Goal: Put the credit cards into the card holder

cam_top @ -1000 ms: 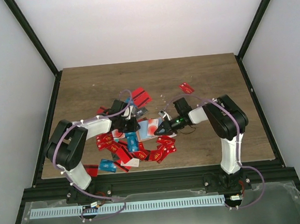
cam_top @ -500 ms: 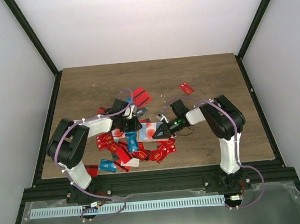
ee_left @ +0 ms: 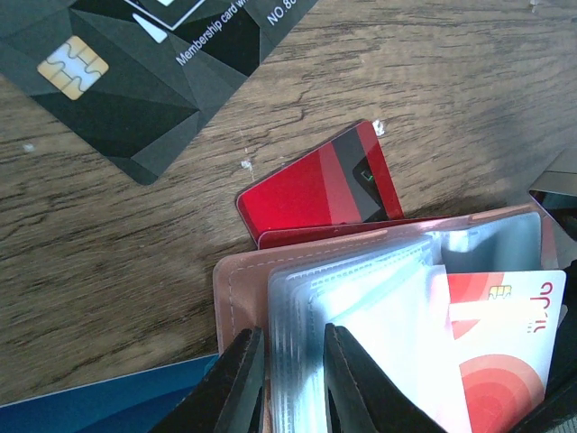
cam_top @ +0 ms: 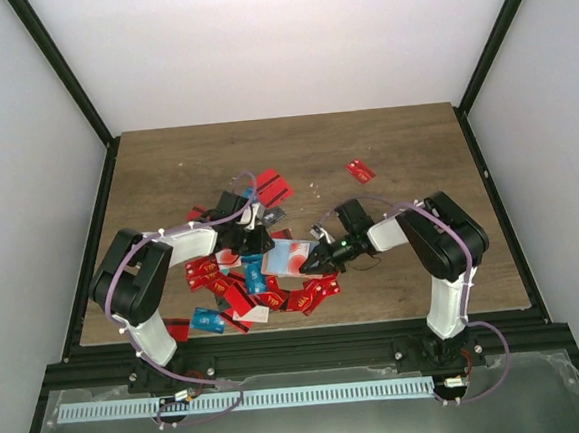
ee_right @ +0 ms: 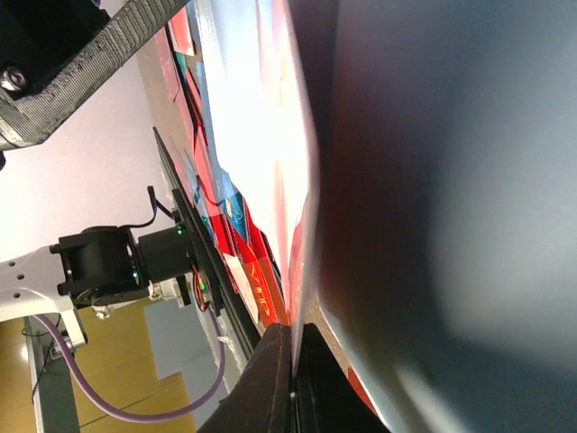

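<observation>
The card holder (ee_left: pixel 239 289) lies open on the table, a tan cover with a stack of clear sleeves. My left gripper (ee_left: pixel 292 332) rests part open on that stack near its left edge. A white credit card with a red circle (ee_left: pixel 505 334) lies partly among the sleeves, entering from the right. My right gripper (ee_right: pixel 296 329) is shut on this card (ee_right: pixel 257 108), seen edge-on. From above, the left gripper (cam_top: pixel 252 245) and right gripper (cam_top: pixel 313 265) face each other across the card (cam_top: pixel 289 260). A red card (ee_left: pixel 315 185) pokes out from under the holder.
A dark grey card (ee_left: pixel 135 81) lies beyond the holder and a blue card (ee_left: pixel 90 406) at its near left. Several loose red cards (cam_top: pixel 311 295) spread under and around both grippers. One red card (cam_top: pixel 360 171) lies apart at the far right, two more (cam_top: pixel 272 188) behind the left gripper.
My right gripper has carried the white card toward the near edge. The left gripper has stayed put on the sleeves.
</observation>
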You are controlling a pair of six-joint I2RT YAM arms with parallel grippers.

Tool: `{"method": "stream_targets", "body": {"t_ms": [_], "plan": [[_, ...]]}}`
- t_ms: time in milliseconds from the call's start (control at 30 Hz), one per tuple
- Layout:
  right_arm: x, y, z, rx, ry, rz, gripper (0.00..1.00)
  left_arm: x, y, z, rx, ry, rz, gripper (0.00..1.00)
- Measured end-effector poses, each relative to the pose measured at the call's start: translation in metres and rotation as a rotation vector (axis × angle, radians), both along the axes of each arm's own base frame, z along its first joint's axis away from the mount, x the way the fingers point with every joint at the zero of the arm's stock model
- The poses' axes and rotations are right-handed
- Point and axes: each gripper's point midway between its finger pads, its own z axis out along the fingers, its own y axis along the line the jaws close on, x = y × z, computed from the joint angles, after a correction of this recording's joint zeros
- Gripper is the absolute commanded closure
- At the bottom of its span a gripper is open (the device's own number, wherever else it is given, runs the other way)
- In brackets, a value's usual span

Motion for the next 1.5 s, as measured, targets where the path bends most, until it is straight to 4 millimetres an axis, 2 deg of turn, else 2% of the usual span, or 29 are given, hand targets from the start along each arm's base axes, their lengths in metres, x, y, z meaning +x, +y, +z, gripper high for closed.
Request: {"method": "stream_targets", "body": {"t_ms": [367,667,967,1200,1367,1500], "plan": [[0.002,0.006,0.001,0.02,0.032,0.013,0.99,0.0,-0.001,0.0,-0.003,0.002,-0.003,0.79],[0.016,0.022,0.004,0.057,0.028,0.072,0.99,-0.001,-0.001,0.0,-0.002,0.0,-0.009,0.79],[0.02,0.027,0.0,0.019,0.0,0.098,0.66,-0.001,-0.001,0.0,0.005,-0.001,-0.01,0.79],[0.02,0.021,0.009,-0.041,-0.058,0.097,0.43,-0.001,0.0,0.0,0.026,-0.004,-0.006,0.79],[0.021,0.014,0.013,-0.098,-0.099,0.087,0.37,-0.001,0.0,0.0,0.032,-0.005,-0.003,0.79],[0.025,0.008,0.014,-0.157,-0.134,0.066,0.41,-0.001,0.003,0.0,0.045,-0.003,0.005,0.79]]}}
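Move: Just right of the pocket's mouth, the right hand still grips the white-and-red card near its near right corner; the card holder's pocket has its middle about 6 cm to the left, 4 cm ahead and 1 cm below. From this hand the black card lies some 13 cm ahead and 6 cm left, the blue card 11 cm left and level, and the red cards 4 cm back and 2 cm right. From the left hand, resting at the holder's left edge, the pocket's middle is about 3 cm right and 3 cm back. Sliding the gripped card to the left and somewhat forward, the right hand feeds it roughly 3 cm sideways into the clear pocket. Its fingers then open wide and let go, and the hand draws back about 2 cm to the right while rising 1 cm, tilting some 10 degrees. The left hand stays put, its fingertips kept on the holder's left edge. ##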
